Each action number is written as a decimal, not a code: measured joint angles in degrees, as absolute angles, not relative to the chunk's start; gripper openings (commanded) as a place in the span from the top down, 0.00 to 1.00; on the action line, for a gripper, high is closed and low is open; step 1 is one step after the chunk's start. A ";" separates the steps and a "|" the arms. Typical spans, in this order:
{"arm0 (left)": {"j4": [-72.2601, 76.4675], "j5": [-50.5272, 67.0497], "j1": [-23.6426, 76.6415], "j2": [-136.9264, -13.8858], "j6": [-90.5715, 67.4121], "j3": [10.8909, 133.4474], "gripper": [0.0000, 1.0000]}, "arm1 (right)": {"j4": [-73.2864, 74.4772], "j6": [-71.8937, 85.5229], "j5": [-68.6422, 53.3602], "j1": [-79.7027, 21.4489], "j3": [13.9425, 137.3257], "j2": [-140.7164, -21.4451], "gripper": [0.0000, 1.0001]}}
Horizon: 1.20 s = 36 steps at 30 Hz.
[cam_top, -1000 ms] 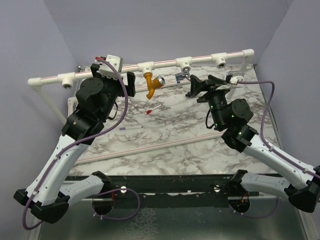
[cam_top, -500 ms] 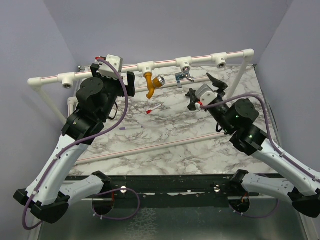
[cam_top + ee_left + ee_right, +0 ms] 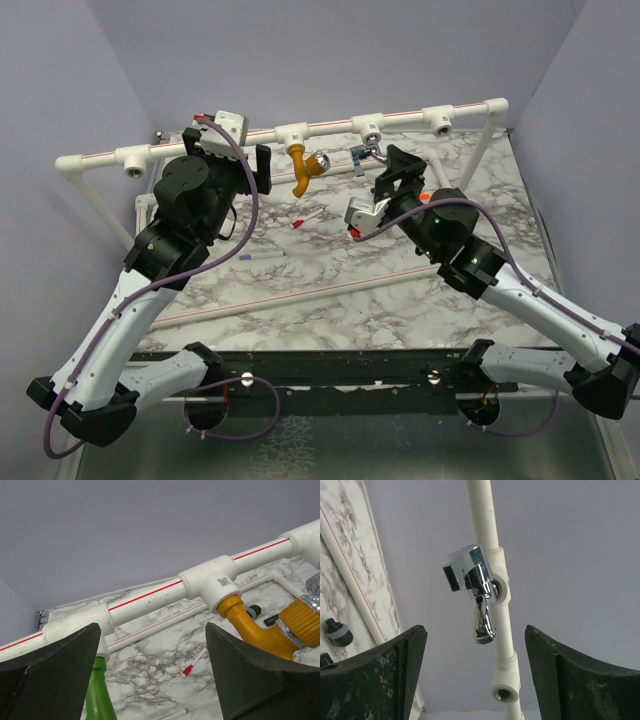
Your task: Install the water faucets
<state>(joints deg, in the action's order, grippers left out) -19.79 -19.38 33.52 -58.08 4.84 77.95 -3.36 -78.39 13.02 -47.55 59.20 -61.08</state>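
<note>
A white pipe rail (image 3: 330, 127) with tee joints runs across the back. The mustard-orange faucet (image 3: 300, 172) with silver knob hangs from one tee, also in the left wrist view (image 3: 260, 630). The grey metal faucet (image 3: 367, 152) sits in the neighbouring tee (image 3: 497, 587), shiny in the right wrist view (image 3: 475, 580). A green faucet (image 3: 98, 692) hangs from a tee beside my left finger; my left arm hides it from above. My left gripper (image 3: 228, 152) (image 3: 152, 630) is open and empty near the rail. My right gripper (image 3: 396, 172) (image 3: 475, 632) is open just short of the grey faucet, touching nothing.
A red-tipped stick (image 3: 307, 218) and a purple-tipped stick (image 3: 262, 256) lie on the marble table (image 3: 330, 310). A long thin pipe (image 3: 300, 292) lies across the table. Small black caps (image 3: 337, 632) rest near the rail. An unfilled tee (image 3: 504, 690) is beside the grey faucet. Purple walls enclose three sides.
My right wrist has rolled and swung left, staying in front of the grey faucet, and its jaws have spread wider. The left arm has not moved.
</note>
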 measured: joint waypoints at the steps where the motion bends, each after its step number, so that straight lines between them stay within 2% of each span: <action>1: -19.79 -19.44 33.52 -58.08 4.93 77.91 0.13 | -3.44 -79.37 13.23 -47.55 59.20 -61.84 0.17; 10: -19.40 -20.23 34.00 -58.06 5.45 77.08 0.12 | -9.61 -86.08 16.71 -47.55 59.20 -66.92 0.19; 22: -19.35 -20.80 34.85 -58.06 6.09 76.99 0.12 | -14.72 -90.26 18.59 -47.55 59.29 -70.98 0.42; 32: -19.05 -21.71 35.77 -58.06 6.79 76.69 0.11 | -17.76 -90.48 19.05 -47.55 60.18 -72.53 0.73; 36: -18.90 -22.09 35.88 -58.02 6.98 76.25 0.11 | -18.13 -89.43 19.25 -47.57 60.49 -72.88 0.98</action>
<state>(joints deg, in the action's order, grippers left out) -18.90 -22.09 35.88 -58.02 6.98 76.25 -18.13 -89.43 19.25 -47.57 60.49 -72.88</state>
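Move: The right hand, wide open and rolled on its side, has the chrome faucet about 5 cm ahead and 4 cm to its left, at roughly its own height. The tee it hangs from is some 9 cm ahead, 4 cm left and a little higher; the empty tee is about as far ahead but 11 cm to the right, and the orange faucet some 17 cm left and 3 cm ahead. From the left hand, the chrome faucet is about 27 cm right and 4 cm farther out. Forward and somewhat left, about 5 cm in all, the right hand reaches in on the chrome faucet, dipping about a centimetre and coming back up as the wrist tips up and turns slightly clockwise, some 10 degrees overall. One finger above and one below, the fingers close from wide open to about a third and pinch the faucet's right-hand part. ##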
